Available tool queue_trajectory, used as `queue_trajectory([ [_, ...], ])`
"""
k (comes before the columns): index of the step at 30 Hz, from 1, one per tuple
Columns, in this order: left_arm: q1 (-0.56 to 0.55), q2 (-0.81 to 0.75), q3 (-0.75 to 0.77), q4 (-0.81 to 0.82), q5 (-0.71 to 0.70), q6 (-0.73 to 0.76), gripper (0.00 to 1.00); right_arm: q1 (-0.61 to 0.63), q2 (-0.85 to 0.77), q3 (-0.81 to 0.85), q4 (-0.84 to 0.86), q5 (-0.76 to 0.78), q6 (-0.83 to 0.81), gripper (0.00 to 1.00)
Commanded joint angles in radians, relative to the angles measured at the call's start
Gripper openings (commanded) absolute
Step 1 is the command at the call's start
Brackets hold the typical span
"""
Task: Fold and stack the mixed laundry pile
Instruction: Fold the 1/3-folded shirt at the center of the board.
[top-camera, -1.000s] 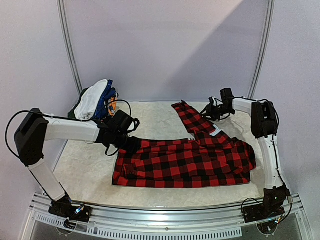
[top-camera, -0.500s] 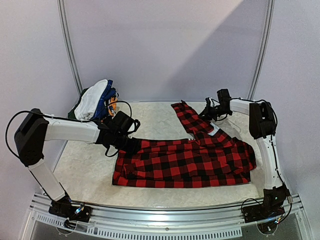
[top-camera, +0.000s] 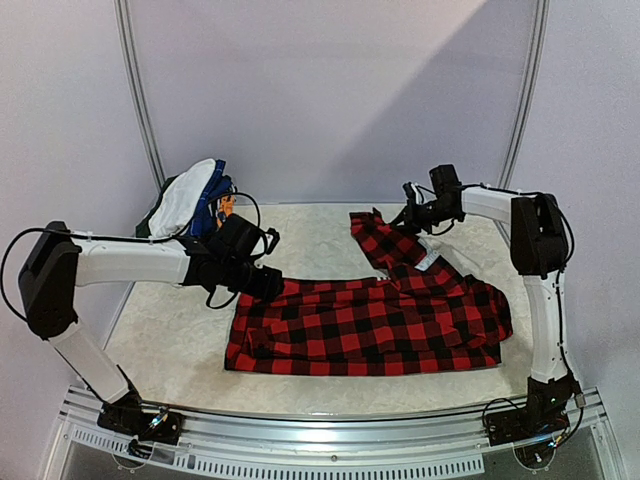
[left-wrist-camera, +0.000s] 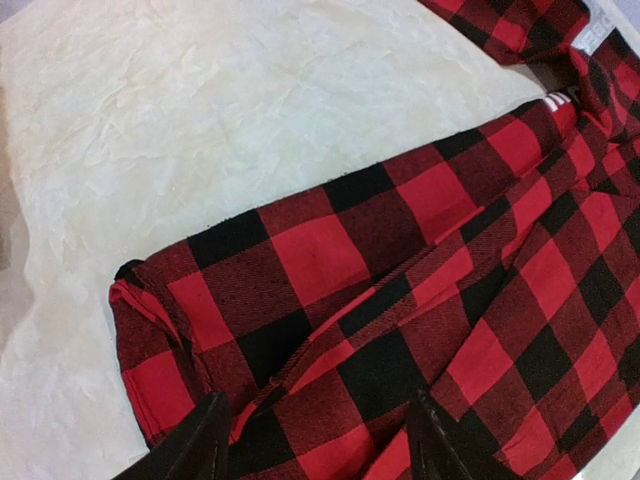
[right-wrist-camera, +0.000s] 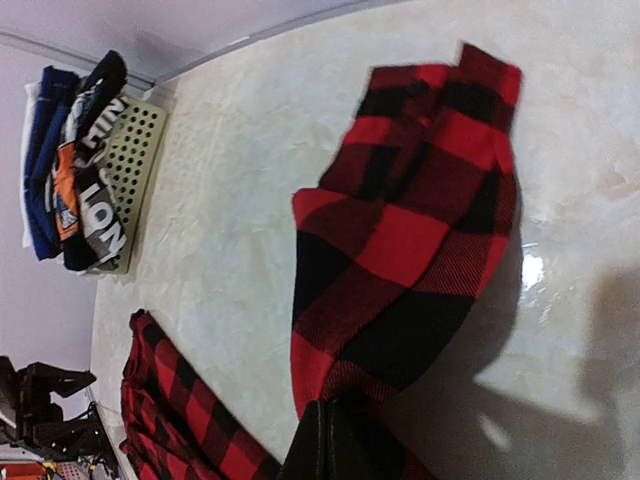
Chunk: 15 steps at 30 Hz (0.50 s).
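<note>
The red-and-black plaid shirt (top-camera: 370, 330) lies spread across the middle of the table, with one sleeve (top-camera: 382, 238) running toward the back. My right gripper (top-camera: 412, 216) is shut on that sleeve (right-wrist-camera: 410, 250) and holds its end off the table; the fingertips (right-wrist-camera: 325, 445) pinch the cloth's near edge. My left gripper (top-camera: 264, 285) is open over the shirt's back left corner (left-wrist-camera: 200, 300). Its two dark fingers (left-wrist-camera: 200, 450) stand apart on either side of a fold of plaid. The rest of the laundry pile (top-camera: 190, 198), white and blue garments, is heaped at the back left.
A white lattice basket (right-wrist-camera: 135, 165) lies at the back left corner with folded blue, black and orange clothes (right-wrist-camera: 75, 170) against it. Pale table surface (top-camera: 170, 340) shows left of the shirt. Metal frame posts (top-camera: 140, 100) rise at the back.
My right gripper has shut on the sleeve and moved left and up with it, so the sleeve end has bunched and lifted. The left arm has shifted slightly.
</note>
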Motion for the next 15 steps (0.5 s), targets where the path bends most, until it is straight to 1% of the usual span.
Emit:
queue_trajectory([
  [1, -0.017, -0.036, 0.014, 0.014, 0.018, -0.001, 0.61, 0.032, -0.18, -0.11, 0.033, 0.015, -0.051, 0.0],
  [10, -0.019, -0.059, 0.007, 0.022, 0.043, -0.002, 0.61, 0.118, -0.443, -0.41, 0.061, 0.054, -0.102, 0.0],
  [15, -0.021, -0.07, 0.004, 0.025, 0.056, -0.002, 0.61, 0.195, -0.628, -0.617, 0.138, 0.087, -0.078, 0.0],
])
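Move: Your right fingers already hold the shirt's loose sleeve about 6 cm above the table. From them the middle of the shirt's body lies some 28 cm back, 7 cm left and 6 cm lower; the sleeve's free end is about 3 cm farther out and 7 cm left, and the white label 9 cm back and 7 cm right. From the open left gripper, the body's middle is roughly 7 cm back, 21 cm right and 7 cm below. Keep the right fingers shut on the sleeve and carry it back towards the shirt's body, about 13 cm in all and slightly left. Climb some 7 cm over the first half, then travel nearly level, speeding up as you go and turning the wrist about 10 degrees counter-clockwise. Just let the left gripper, still open, rise a couple of centimetres above the shirt. ##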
